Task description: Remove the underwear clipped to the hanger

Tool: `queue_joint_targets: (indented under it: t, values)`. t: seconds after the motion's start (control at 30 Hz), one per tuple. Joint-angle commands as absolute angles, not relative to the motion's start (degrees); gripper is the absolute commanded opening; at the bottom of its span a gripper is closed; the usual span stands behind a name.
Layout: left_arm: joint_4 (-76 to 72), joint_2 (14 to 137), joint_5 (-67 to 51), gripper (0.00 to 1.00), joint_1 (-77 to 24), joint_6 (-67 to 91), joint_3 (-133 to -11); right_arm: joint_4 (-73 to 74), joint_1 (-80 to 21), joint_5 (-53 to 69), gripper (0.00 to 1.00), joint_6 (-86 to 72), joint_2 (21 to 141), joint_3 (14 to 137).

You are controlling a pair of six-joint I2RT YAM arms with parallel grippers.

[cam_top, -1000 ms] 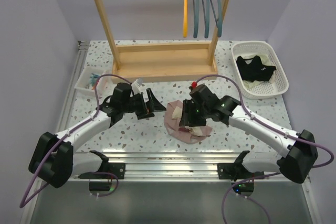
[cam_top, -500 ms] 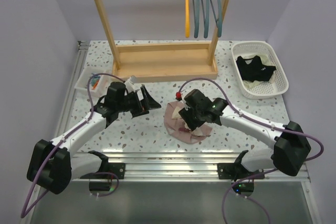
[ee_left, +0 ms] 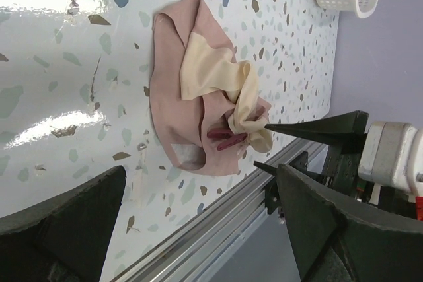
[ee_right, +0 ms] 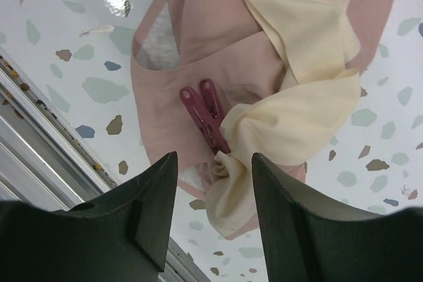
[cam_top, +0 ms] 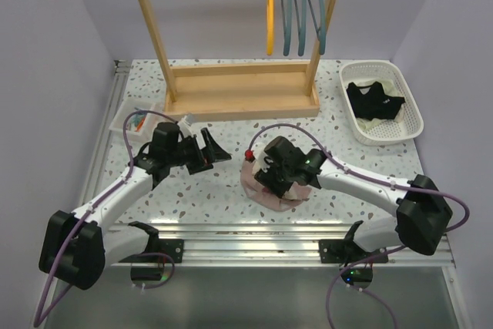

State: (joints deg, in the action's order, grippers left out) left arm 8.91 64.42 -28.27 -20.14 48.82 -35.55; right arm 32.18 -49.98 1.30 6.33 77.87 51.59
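The dusty pink underwear (cam_top: 264,197) with pale cream trim (ee_right: 301,44) lies crumpled on the table near the front rail. A dark red clip (ee_right: 206,115) is pinned on it beside the cream fold. My right gripper (ee_right: 215,193) hovers open just above the garment (ee_right: 218,31), and its fingers (ee_right: 149,206) straddle the clip end and the cream bunch. In the top view the right gripper (cam_top: 269,182) covers the middle of the cloth. My left gripper (cam_top: 218,150) stands wide open and empty to the left of the pink underwear (ee_left: 173,113). The black underwear (cam_top: 375,100) lies in the white basket (cam_top: 383,67).
A wooden rack (cam_top: 239,90) stands at the back, with a yellow hanger (cam_top: 270,5) and teal hangers (cam_top: 300,5) on it. A small tray (cam_top: 132,122) sits at the left edge. The aluminium front rail (cam_top: 254,233) runs just below the garment.
My right gripper has come down lower over the pink underwear, with its wrist turned. My left gripper has moved slightly to the left, away from the cloth.
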Motion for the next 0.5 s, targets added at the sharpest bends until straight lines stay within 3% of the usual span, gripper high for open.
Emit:
queue_joint_targets:
  t: [0.0, 0.47]
  values:
    - [8.79, 63.46, -28.48, 1.0, -19.16, 47.37, -34.89, 30.76, -51.94, 2.65, 0.53, 8.7, 79.97, 51.5]
    - [8.7, 62.23, -29.88, 1.0, -16.79, 47.46, -33.66, 25.22, -54.49, -13.69, 0.49, 6.24, 88.94, 50.36]
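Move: The maroon clothespin, still on the underwear, lies about 6 cm below the right hand, roughly 2 cm to its left and 1 cm back. The underwear's middle is some 7 cm below that hand, about 1 cm ahead and level sideways; its cream fold is 5 cm ahead, 4 cm left, 7 cm down. From the left hand the clothespin lies about 16 cm right, 8 cm back and 11 cm lower. The right hand sinks some 5.5 cm, bowing back then forward, its half-open fingers coming down around the clothespin's handles. ##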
